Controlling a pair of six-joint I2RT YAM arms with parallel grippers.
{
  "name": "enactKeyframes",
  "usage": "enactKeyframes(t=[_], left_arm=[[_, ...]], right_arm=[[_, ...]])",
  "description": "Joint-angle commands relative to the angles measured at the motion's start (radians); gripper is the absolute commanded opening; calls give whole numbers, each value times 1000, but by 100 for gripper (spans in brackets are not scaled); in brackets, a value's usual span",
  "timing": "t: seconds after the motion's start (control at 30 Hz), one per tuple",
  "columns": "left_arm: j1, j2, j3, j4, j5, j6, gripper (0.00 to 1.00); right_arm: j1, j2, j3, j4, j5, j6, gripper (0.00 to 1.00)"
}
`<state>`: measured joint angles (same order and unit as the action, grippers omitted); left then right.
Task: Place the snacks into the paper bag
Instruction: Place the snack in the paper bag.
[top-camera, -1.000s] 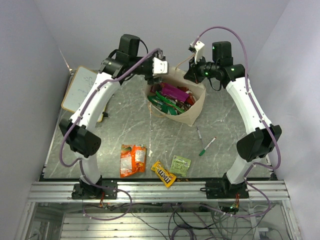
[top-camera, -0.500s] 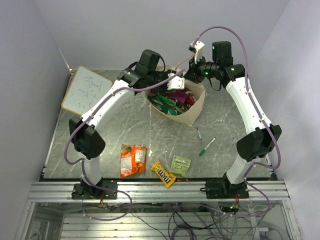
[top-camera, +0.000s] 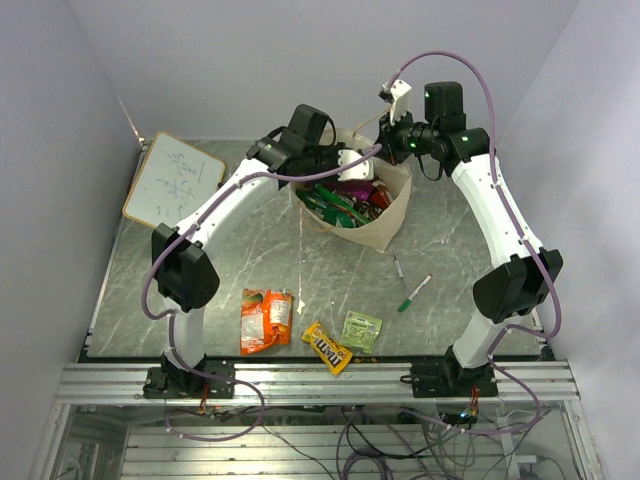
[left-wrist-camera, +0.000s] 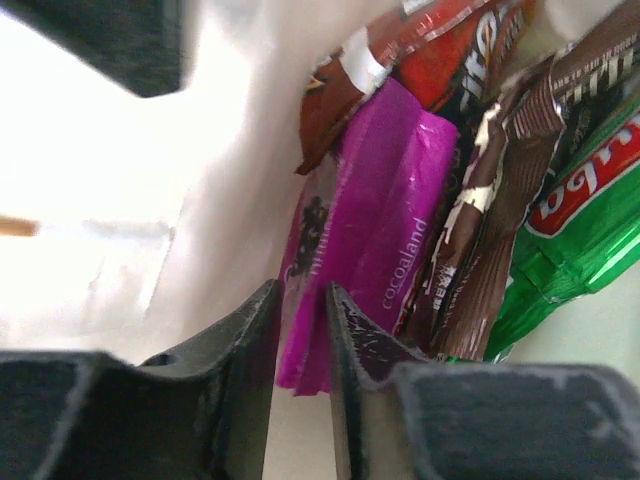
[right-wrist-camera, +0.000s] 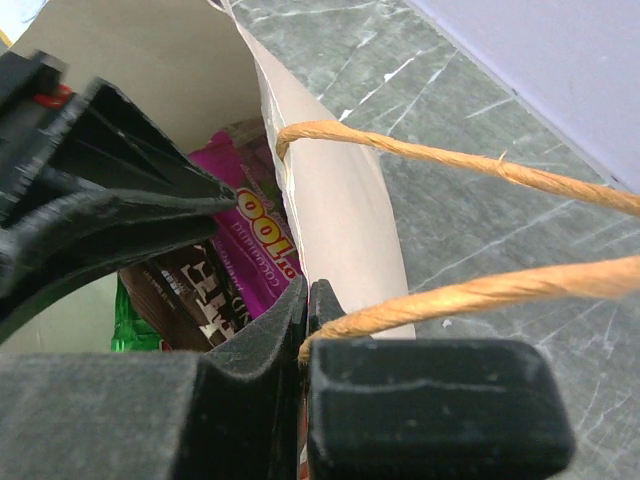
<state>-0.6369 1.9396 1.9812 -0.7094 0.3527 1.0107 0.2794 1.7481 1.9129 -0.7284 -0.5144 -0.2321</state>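
Note:
The paper bag (top-camera: 385, 230) stands at the back of the table with snacks inside: a purple pouch (left-wrist-camera: 375, 230), a brown bag (left-wrist-camera: 480, 220), a green bag (left-wrist-camera: 585, 220) and a red one (left-wrist-camera: 440, 50). My left gripper (top-camera: 360, 168) reaches into the bag; its jaws (left-wrist-camera: 300, 295) stand a narrow gap apart on either side of the purple pouch's lower edge. My right gripper (right-wrist-camera: 307, 290) is shut on the bag's rim where a twisted handle (right-wrist-camera: 480, 295) comes out. An orange bag (top-camera: 265, 320), yellow M&M's (top-camera: 327, 347) and a pale green packet (top-camera: 361, 331) lie near the front edge.
Two marker pens (top-camera: 399, 270) (top-camera: 415, 291) lie right of centre, in front of the bag. A wood-framed whiteboard (top-camera: 172, 178) lies at the back left. Walls close the table in on the left, back and right.
My left arm went down into the bag, its jaws narrowing on the way. The right arm held still on the rim.

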Motion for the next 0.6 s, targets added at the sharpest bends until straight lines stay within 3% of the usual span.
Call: enactKeyframes(t=[0.0, 0.07, 0.27, 0.43, 0.57], left_arm=[[0, -49, 98, 34, 68, -95, 44], [-1, -81, 111, 54, 110, -153, 53], [-10, -198, 93, 63, 183, -264, 62], [-23, -283, 107, -50, 148, -291, 70], [-53, -351, 68, -197, 112, -221, 72]], right_arm=[[-7, -11, 13, 70, 63, 40, 0], [-9, -13, 11, 83, 74, 46, 0], [-27, 5, 24, 122, 105, 93, 0], [-69, 39, 52, 155, 116, 175, 0], [-102, 62, 67, 162, 105, 218, 0]])
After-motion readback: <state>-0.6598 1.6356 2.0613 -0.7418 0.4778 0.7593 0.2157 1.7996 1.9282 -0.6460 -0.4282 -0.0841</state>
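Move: The left hand, empty and partly open, is inside the paper bag with the purple pack about 4 cm to its right and some 6 cm below. The green pack lies roughly 4 cm back and 8 cm below it, and the brown-red pack about 8 cm to its right, 2 cm back and 8 cm below. From the right hand, shut on the bag's rim, the purple pack lies about 4 cm left, 2 cm back and 12 cm lower. The left hand backs off from the purple pack and lifts out of the bag, first nearly straight up and then up and back, about 17 cm up and 9 cm back in all, its fingers spreading wide as the wrist rolls some 20 degrees, left side down, so that they point flatter. Meanwhile the right hand keeps its pinch on the rim and draws it forward and to the right by about 5 cm, faster towards the end, turning a little clockwise. ##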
